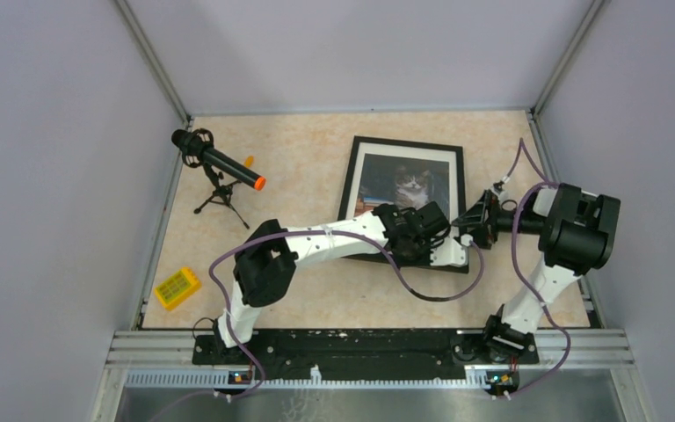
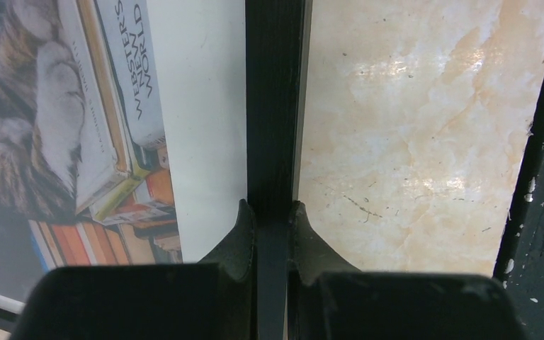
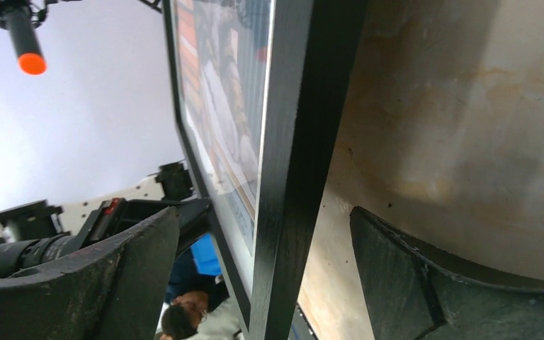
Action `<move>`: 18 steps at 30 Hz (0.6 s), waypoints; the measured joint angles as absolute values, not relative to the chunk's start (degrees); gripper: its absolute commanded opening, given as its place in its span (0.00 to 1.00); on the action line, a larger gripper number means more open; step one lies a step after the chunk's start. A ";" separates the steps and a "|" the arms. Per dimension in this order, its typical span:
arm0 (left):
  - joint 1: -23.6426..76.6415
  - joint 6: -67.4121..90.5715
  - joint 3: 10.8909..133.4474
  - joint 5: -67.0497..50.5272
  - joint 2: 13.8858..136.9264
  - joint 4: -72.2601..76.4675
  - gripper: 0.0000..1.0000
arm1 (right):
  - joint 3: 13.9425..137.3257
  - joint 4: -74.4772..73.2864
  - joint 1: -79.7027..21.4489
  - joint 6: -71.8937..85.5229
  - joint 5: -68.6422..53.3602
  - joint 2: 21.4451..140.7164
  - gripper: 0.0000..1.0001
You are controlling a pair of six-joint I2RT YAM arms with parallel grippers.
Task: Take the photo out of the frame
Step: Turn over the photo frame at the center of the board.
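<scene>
The frame [image 1: 404, 141] lies face up at the back right of the table, black border all round. Behind its glass shows the photo [image 1: 413, 185], a grey-and-white cat among books with a white margin [image 2: 205, 106]. My left gripper [image 2: 271, 212] is shut on the frame's near border [image 2: 273, 106], one finger on the photo side and one on the table side; from above it sits at the frame's near edge [image 1: 420, 251]. My right gripper [image 3: 265, 234] is open astride the frame's right border [image 3: 297, 142], its fingers [image 3: 134, 262] apart from it; from above it sits beside that edge [image 1: 475, 224].
A microphone [image 1: 220, 163] with an orange tip stands on a small tripod at the back left. A yellow box [image 1: 177, 287] lies near the left wall. The black base rail [image 1: 360, 345] runs along the near edge. Grey walls enclose the marbled table [image 1: 308, 167].
</scene>
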State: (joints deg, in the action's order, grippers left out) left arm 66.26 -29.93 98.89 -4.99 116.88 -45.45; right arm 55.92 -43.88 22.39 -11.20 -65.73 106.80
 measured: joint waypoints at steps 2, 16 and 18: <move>66.24 -29.89 98.10 -5.39 116.71 -44.69 0.00 | 55.92 -44.51 22.37 -11.70 -67.96 109.47 0.77; 66.24 -29.02 96.49 -7.40 116.40 -41.63 0.00 | 55.92 -46.06 18.90 -12.51 -72.84 114.08 0.46; 66.24 -28.97 96.25 -7.60 116.40 -41.43 0.00 | 55.92 -46.06 18.70 -12.49 -72.99 114.08 0.38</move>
State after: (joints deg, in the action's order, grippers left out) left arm 66.24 -28.97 96.25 -7.60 116.40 -41.43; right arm 55.92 -46.06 18.70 -12.49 -72.99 114.08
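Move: The frame's right edge lies about 3 cm to the left of the open right hand, roughly level with it in height; the frame's near right corner is some 9 cm back and 1 cm left, and the cat photo's middle about 9 cm ahead, 15 cm left and 3 cm lower. From the left hand, already pinching the raised near edge, that right-edge spot lies some 7 cm ahead, 10 cm right and 2 cm lower. Right hand eases about 3 cm left, half-closing around the frame's right edge, fingertips levelling 10 degrees; left keeps pinching. ##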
